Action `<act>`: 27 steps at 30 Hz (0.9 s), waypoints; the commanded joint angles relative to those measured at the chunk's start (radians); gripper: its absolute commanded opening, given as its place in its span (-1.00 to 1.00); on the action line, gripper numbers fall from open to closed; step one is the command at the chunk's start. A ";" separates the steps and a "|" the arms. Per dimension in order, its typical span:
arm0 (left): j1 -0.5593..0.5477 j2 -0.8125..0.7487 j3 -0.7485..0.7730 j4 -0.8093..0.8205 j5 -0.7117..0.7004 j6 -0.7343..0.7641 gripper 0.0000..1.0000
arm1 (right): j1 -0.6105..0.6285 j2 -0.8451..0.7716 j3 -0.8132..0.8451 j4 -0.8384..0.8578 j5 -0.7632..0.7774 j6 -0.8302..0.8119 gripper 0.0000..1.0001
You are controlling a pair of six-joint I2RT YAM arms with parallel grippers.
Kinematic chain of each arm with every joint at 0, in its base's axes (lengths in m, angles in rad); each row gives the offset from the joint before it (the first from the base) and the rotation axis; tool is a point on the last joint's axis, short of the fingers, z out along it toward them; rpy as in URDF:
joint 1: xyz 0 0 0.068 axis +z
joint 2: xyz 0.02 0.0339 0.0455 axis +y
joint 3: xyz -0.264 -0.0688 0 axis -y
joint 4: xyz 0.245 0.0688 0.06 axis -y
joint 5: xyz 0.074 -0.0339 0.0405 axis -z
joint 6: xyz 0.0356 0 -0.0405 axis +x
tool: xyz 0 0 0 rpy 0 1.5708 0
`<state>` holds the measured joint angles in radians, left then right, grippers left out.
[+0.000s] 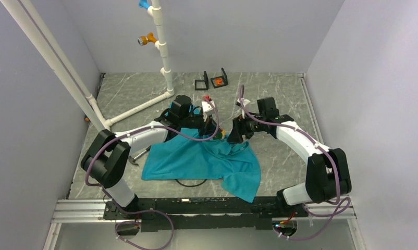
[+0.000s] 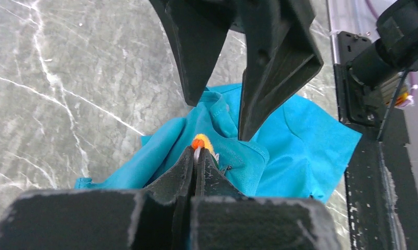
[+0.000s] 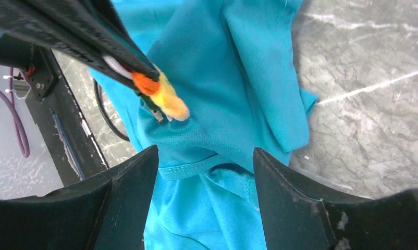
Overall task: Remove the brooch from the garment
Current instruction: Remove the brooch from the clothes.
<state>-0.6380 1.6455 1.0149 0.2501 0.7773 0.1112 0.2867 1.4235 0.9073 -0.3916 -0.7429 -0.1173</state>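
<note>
The teal garment (image 1: 207,161) lies crumpled on the marble table between both arms. At a raised fold of it sits the brooch (image 2: 203,141), a tiny fuzzy yellow ornament with an orange bead and green bits. My left gripper (image 2: 198,152) is shut on the brooch, with a thin white strip pinched between its fingertips. In the right wrist view the brooch (image 3: 165,96) sticks out of the left gripper (image 3: 138,75) against the garment (image 3: 233,67). My right gripper (image 3: 204,151) is open just above the cloth, beside the brooch, holding nothing. In the top view both grippers meet near the brooch (image 1: 222,134).
A white pipe stand (image 1: 162,47) rises at the back left. Two small black frames (image 1: 201,82) (image 1: 219,79) stand at the back. A black cable loop (image 1: 191,183) pokes out under the garment's near edge. A small orange piece (image 1: 85,119) lies by the left wall.
</note>
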 commanded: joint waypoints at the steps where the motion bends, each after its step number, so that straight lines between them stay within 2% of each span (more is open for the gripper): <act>1: 0.035 -0.044 -0.025 0.078 0.131 -0.101 -1.00 | -0.002 -0.059 -0.019 0.071 -0.075 -0.032 0.37; 8: 0.082 -0.047 -0.103 0.252 0.197 -0.223 -1.00 | 0.005 0.002 -0.053 0.096 -0.111 -0.015 0.27; 17: 0.139 -0.034 -0.200 0.563 0.209 -0.462 -1.00 | 0.047 0.058 -0.075 0.210 -0.166 0.054 0.29; 20: 0.146 -0.016 -0.219 0.650 0.198 -0.531 -1.00 | 0.068 0.083 -0.062 0.229 -0.176 0.063 0.06; 24: 0.146 0.016 -0.247 0.751 0.191 -0.620 -1.00 | 0.077 0.080 -0.065 0.271 -0.197 0.088 -0.41; 27: 0.146 0.039 -0.257 0.805 0.178 -0.665 -1.00 | 0.084 0.072 -0.070 0.306 -0.213 0.105 -0.63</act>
<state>-0.4931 1.6577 0.7700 0.8818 0.9451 -0.4385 0.3618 1.5127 0.8295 -0.1886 -0.9016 -0.0391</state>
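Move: Below and to the left of the open right hand is its target, the garment fold under the brooch, about 3 cm left, 2 cm back and 3 cm lower. The brooch itself stands some 5 cm left of this hand, level fore and aft, and about 3 cm higher. It is already held in the left hand's shut fingertips, about 2 cm to the right of that hand's point and 1 cm lower; the fold lies roughly 4 cm right, 2 cm back and 8 cm below the left hand. Following the garment leftward, the right hand bobs up slightly, then goes back and down before sliding about 4 cm left in under the brooch, its fingers closing late to pinch the fold. The left hand keeps its grip on the brooch and draws it some 4 cm left, then up about 2 cm, rolling while its fingertips tilt upward by roughly 15 degrees. ##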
